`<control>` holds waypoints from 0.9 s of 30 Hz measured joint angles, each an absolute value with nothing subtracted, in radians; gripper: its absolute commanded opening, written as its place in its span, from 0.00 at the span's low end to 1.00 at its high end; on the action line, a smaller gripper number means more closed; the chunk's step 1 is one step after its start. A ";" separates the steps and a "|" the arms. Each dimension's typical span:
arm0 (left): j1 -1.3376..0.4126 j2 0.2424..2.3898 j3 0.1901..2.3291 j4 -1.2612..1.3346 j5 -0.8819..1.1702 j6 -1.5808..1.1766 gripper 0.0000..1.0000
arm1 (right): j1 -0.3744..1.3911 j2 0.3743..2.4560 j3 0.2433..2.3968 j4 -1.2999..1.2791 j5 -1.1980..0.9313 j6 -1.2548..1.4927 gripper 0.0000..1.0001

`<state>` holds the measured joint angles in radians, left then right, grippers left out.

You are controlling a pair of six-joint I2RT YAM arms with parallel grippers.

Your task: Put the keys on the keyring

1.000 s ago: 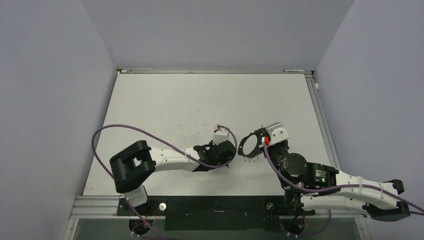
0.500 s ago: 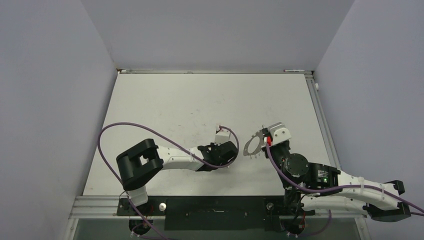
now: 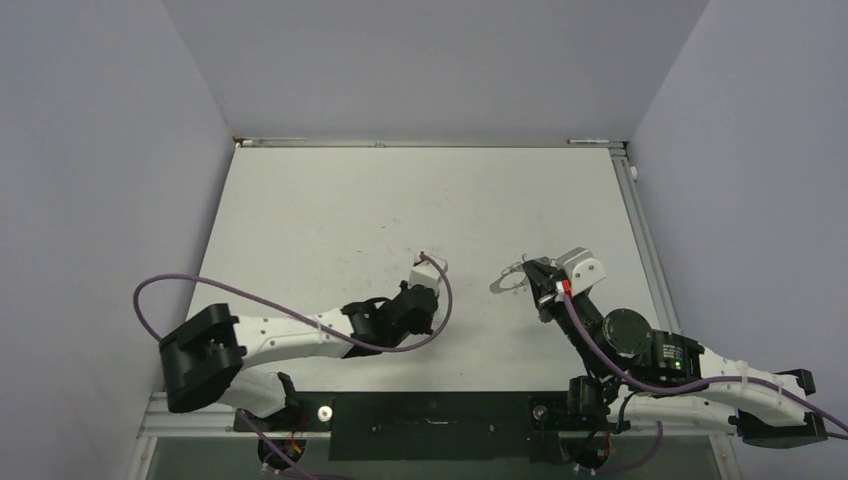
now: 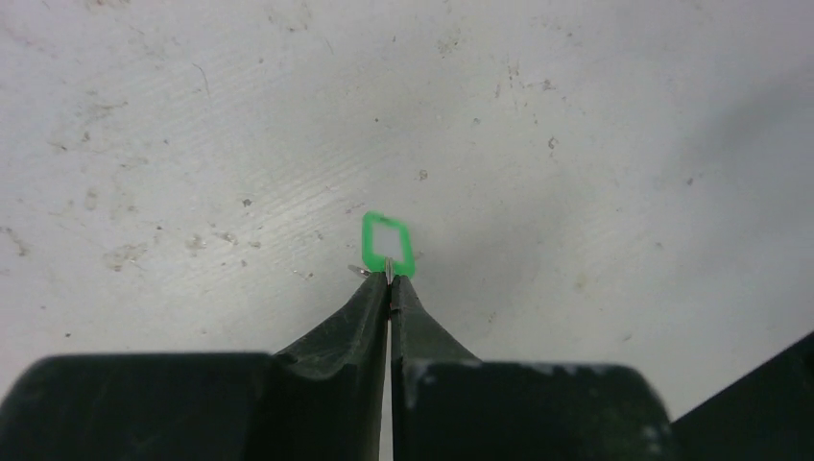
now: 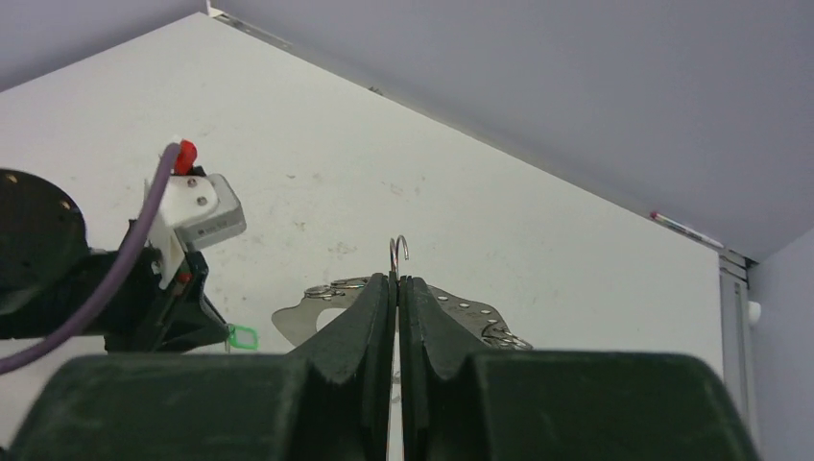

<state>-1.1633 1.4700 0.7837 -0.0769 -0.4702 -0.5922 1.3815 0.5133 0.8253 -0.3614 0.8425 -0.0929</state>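
The key (image 4: 387, 247) is a tiny bright green loop, pinched at its near end by the tips of my left gripper (image 4: 389, 279), which is shut on it a little above the table surface. It also shows as a green speck (image 5: 243, 336) in the right wrist view, just ahead of the left gripper (image 5: 216, 331). The keyring (image 5: 466, 307), a flat grey metal ring with small wire loops, sits edge-on between the fingers of my right gripper (image 5: 396, 280), shut on it. From above, the keyring (image 3: 512, 279) sticks out left of the right gripper (image 3: 540, 285). The left gripper (image 3: 432, 305) hides the key there.
A thin wire hook (image 5: 399, 252) stands up from the ring just above the right fingertips. The white table (image 3: 400, 200) is scuffed and speckled. Grey walls enclose it on three sides, and a rail (image 3: 640, 230) runs along its right edge.
My left gripper has closed on the green key, and has lifted a little, its arm swinging to the left. The right gripper turned slightly, so the keyring looks narrower from above.
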 measured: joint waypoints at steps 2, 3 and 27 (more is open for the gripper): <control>-1.163 1.361 0.715 -0.027 -0.461 -0.517 0.00 | 1.382 0.500 0.826 -0.363 0.782 -0.094 0.05; -1.164 1.302 0.683 -0.009 -0.457 -0.480 0.00 | 1.382 0.493 0.827 -0.364 0.754 -0.095 0.05; -1.394 0.464 0.455 0.158 -0.247 0.250 0.00 | 1.382 0.711 0.836 -0.356 -0.067 -0.258 0.05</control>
<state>-1.3941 0.4637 0.4549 0.1581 -0.2470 0.2497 1.3815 0.7113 0.8360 -0.3565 -0.0666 -0.2584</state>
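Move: Pinched in the shut left fingertips, the green key tag sits some 2 cm ahead of the left hand point and 1 cm below it. From that hand, the grey plate with its rings is about 9 cm to the right, roughly level in reach and 20 cm higher. For the right hand, which holds the plate's ring, the tag lies about 4 cm ahead, 13 cm to the left and 26 cm below; the plate hangs some 5 cm under it, about 2 cm ahead and 3 cm left. Lifting the green tag quickly some 21 cm, the left hand also draws back about 10 cm and a little left, swinging its fingers up from slanting down to near level and clockwise to point right. The right hand carries the plate left and back, about 12 cm each, and sinks slightly, turning some 50 degrees counter-clockwise to face the tag. Both keep their grips. ##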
